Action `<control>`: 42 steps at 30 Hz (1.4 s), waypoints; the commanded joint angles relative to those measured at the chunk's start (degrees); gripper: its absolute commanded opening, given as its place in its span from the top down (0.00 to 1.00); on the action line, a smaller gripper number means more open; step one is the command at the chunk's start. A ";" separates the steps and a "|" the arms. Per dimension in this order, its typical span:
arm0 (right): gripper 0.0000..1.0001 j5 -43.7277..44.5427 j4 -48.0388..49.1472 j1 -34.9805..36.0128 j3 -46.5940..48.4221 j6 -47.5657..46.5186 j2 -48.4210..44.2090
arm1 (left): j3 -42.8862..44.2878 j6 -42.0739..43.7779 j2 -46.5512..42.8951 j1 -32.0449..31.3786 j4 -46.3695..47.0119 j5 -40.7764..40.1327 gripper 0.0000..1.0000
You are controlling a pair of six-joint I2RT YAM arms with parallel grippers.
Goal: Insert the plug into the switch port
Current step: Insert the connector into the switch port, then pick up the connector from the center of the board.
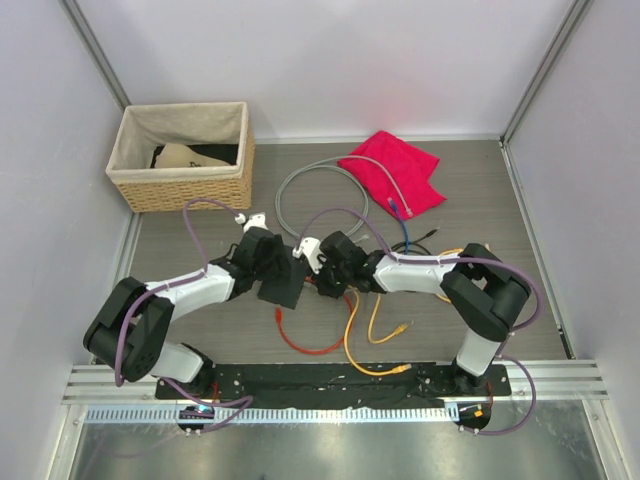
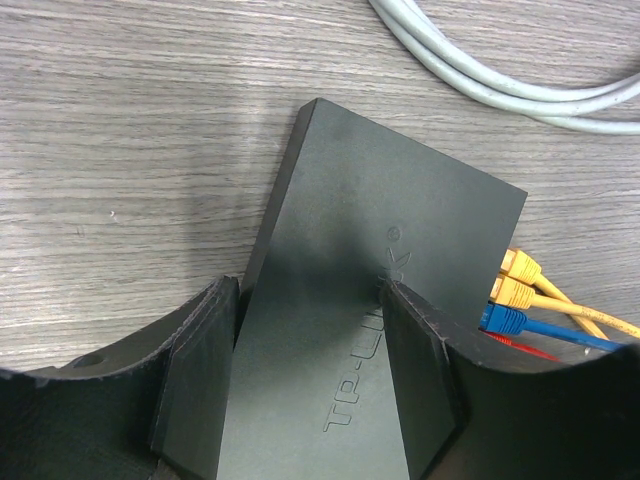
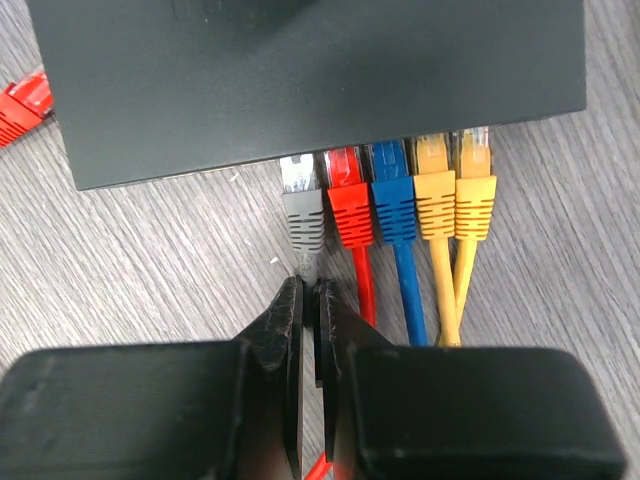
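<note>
The switch (image 2: 380, 230), a flat dark grey box, lies on the wooden table, and my left gripper (image 2: 308, 300) is part open at it, one finger by the edge away from the sockets, the other over its top face. In the right wrist view its socket edge (image 3: 300, 150) faces me. The grey plug (image 3: 303, 205) sits with its clear tip in the leftmost filled port. My right gripper (image 3: 310, 290) is shut on the grey cable just behind the plug's boot. In the top view both grippers meet at the switch (image 1: 281, 283) at the table's middle.
Red (image 3: 350, 205), blue (image 3: 392, 200) and two yellow plugs (image 3: 455, 195) fill the ports beside the grey one. A wicker basket (image 1: 180, 185) stands back left, a red cloth (image 1: 395, 170) back right. A grey cable loop (image 1: 300, 190) and red and yellow cables (image 1: 350, 340) lie around.
</note>
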 commanded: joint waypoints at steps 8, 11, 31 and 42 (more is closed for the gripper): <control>0.99 -6.22 26.30 1.95 12.07 1.48 2.95 | -1.56 -2.20 3.85 -5.48 -4.67 12.61 0.38; 0.98 -4.11 23.40 2.04 6.55 2.62 1.02 | -0.60 -0.71 4.11 -5.13 -5.54 7.52 0.32; 0.29 35.78 -12.20 -11.54 -2.08 17.82 -34.39 | 11.79 -3.77 -16.17 -2.58 -26.89 -9.90 0.00; 0.28 28.33 -9.42 -42.07 -10.78 34.96 -34.06 | 16.54 2.45 -35.78 -2.58 -40.78 -2.96 0.00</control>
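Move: The switch port for the grey plug, whose cable the right fingers already grip, lies about 3 cm to their left and 1 cm ahead, level with them. From the right hand, the red plug is some 2 cm ahead and 2 cm left, the blue plug 3 cm ahead and 2 cm left. The switch's middle is about 3 cm back and 2 cm right of the left hand, slightly below, with the port some 4 cm back and 5 cm right. The grey cable, still pinched behind its plug, is nudged under 1 cm left and forward at the port while the left hand braces the switch; then the right fingers open, let go, rise and swing some 30 cm right and 10 forward, turning about 80 degrees clockwise over the loose cables. The left hand shifts about 1 cm forward, then slightly right and back, opens fully and lifts 18 cm off the switch, drawing back. ##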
